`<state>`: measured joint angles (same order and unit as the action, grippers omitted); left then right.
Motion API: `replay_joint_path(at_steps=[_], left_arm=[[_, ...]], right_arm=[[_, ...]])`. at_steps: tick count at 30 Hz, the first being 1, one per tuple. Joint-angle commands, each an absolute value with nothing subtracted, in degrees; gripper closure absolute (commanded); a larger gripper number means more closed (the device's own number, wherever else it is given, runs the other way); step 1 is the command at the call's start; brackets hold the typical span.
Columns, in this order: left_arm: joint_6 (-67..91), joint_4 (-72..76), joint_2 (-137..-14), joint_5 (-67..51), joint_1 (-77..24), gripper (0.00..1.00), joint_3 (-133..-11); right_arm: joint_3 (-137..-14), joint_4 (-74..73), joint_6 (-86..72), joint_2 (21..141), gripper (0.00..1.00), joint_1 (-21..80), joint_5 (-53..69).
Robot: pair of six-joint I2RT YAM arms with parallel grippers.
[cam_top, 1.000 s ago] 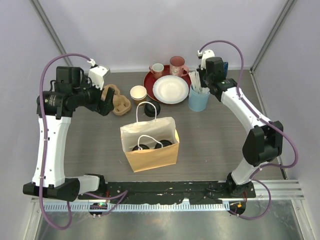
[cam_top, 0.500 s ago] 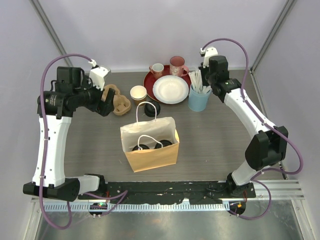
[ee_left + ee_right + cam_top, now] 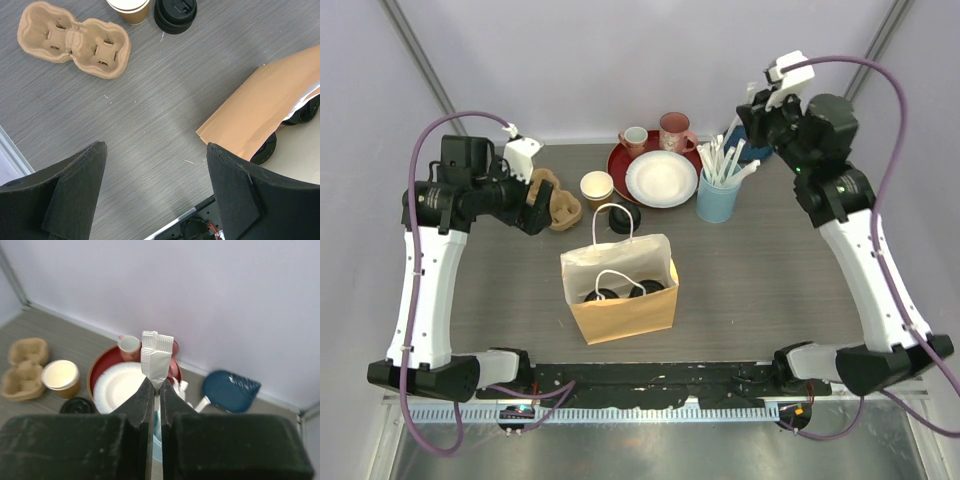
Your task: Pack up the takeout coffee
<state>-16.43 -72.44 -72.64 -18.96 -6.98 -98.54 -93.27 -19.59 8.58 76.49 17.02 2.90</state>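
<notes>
Two lidded takeout coffee cups (image 3: 605, 293) (image 3: 650, 287) stand inside the brown paper bag (image 3: 625, 312) at the table's middle. A third tan cup (image 3: 597, 186) (image 3: 61, 377) stands open, with its black lid (image 3: 625, 218) (image 3: 175, 12) lying beside it. My right gripper (image 3: 752, 118) (image 3: 155, 382) hangs high above the light-blue cup (image 3: 717, 200), shut on a white wrapped straw (image 3: 157, 356). My left gripper (image 3: 533, 205) (image 3: 156, 146) is open and holds nothing. It hovers over bare table between the cardboard carrier (image 3: 75, 40) and the bag (image 3: 270, 107).
A red tray (image 3: 620, 160) at the back holds a white plate (image 3: 661, 178) and two mugs (image 3: 634, 138) (image 3: 674, 130). More white wrapped straws stick out of the blue cup. A dark blue object (image 3: 231, 390) lies near the back wall.
My right arm has risen and swung back to the right, drawing a wrapped straw up out of the blue cup. The left arm has barely moved.
</notes>
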Motion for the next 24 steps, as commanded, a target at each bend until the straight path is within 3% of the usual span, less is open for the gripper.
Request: replay_joint_path(at_steps=[1,8,11,16,21,24], left_arm=[[-15.5,-69.6,-72.9,-20.7,-6.7,0.16,-98.5],[-15.7,-69.6,-72.3,-20.7,-6.7,0.16,-98.0],[-16.0,-69.5,-72.0,-20.7,-6.7,0.16,-97.6],[-15.7,-69.2,-72.2,-20.9,-6.7,0.16,-97.2],[-15.8,-69.7,-72.2,-20.8,-6.7,0.16,-97.8],[-16.3,-69.9,-71.7,-20.7,-6.6,0.16,-97.5]], right_arm=[[-95.5,-17.8,3.5,70.1,0.99,16.8,21.5],[-94.0,-15.6,-11.9,66.4,0.99,16.9,45.8],[-89.9,-12.7,-18.0,63.9,0.99,17.4,50.9],[-73.9,6.1,-26.2,57.1,0.99,22.2,52.1],[-74.6,-1.6,-20.1,60.2,0.99,32.0,51.1],[-75.8,-8.6,-12.0,62.0,0.99,38.1,44.4]])
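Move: My right hand already holds a white-wrapped straw high over the table. The paper bag it is bound for lies roughly 22 cm to its left, 16 cm back and 34 cm below. The blue straw tub stands some 11 cm ahead with no sideways offset, and the black lid stack about 7 cm ahead and 22 cm left, both around 40 cm lower. From my waiting left hand, the bag is about 13 cm right, 3 cm back and 22 cm down. Keeping the straw pinched, I sweep my right hand back about 23 cm and left about 15 cm, away from the blue tub and towards the open bag. The hand arcs up some 7 cm and sinks again to its starting height, while the wrist swings counter-clockwise by about 60 degrees until the fingers point left, bringing the straw's lower end to the bag's mouth. ##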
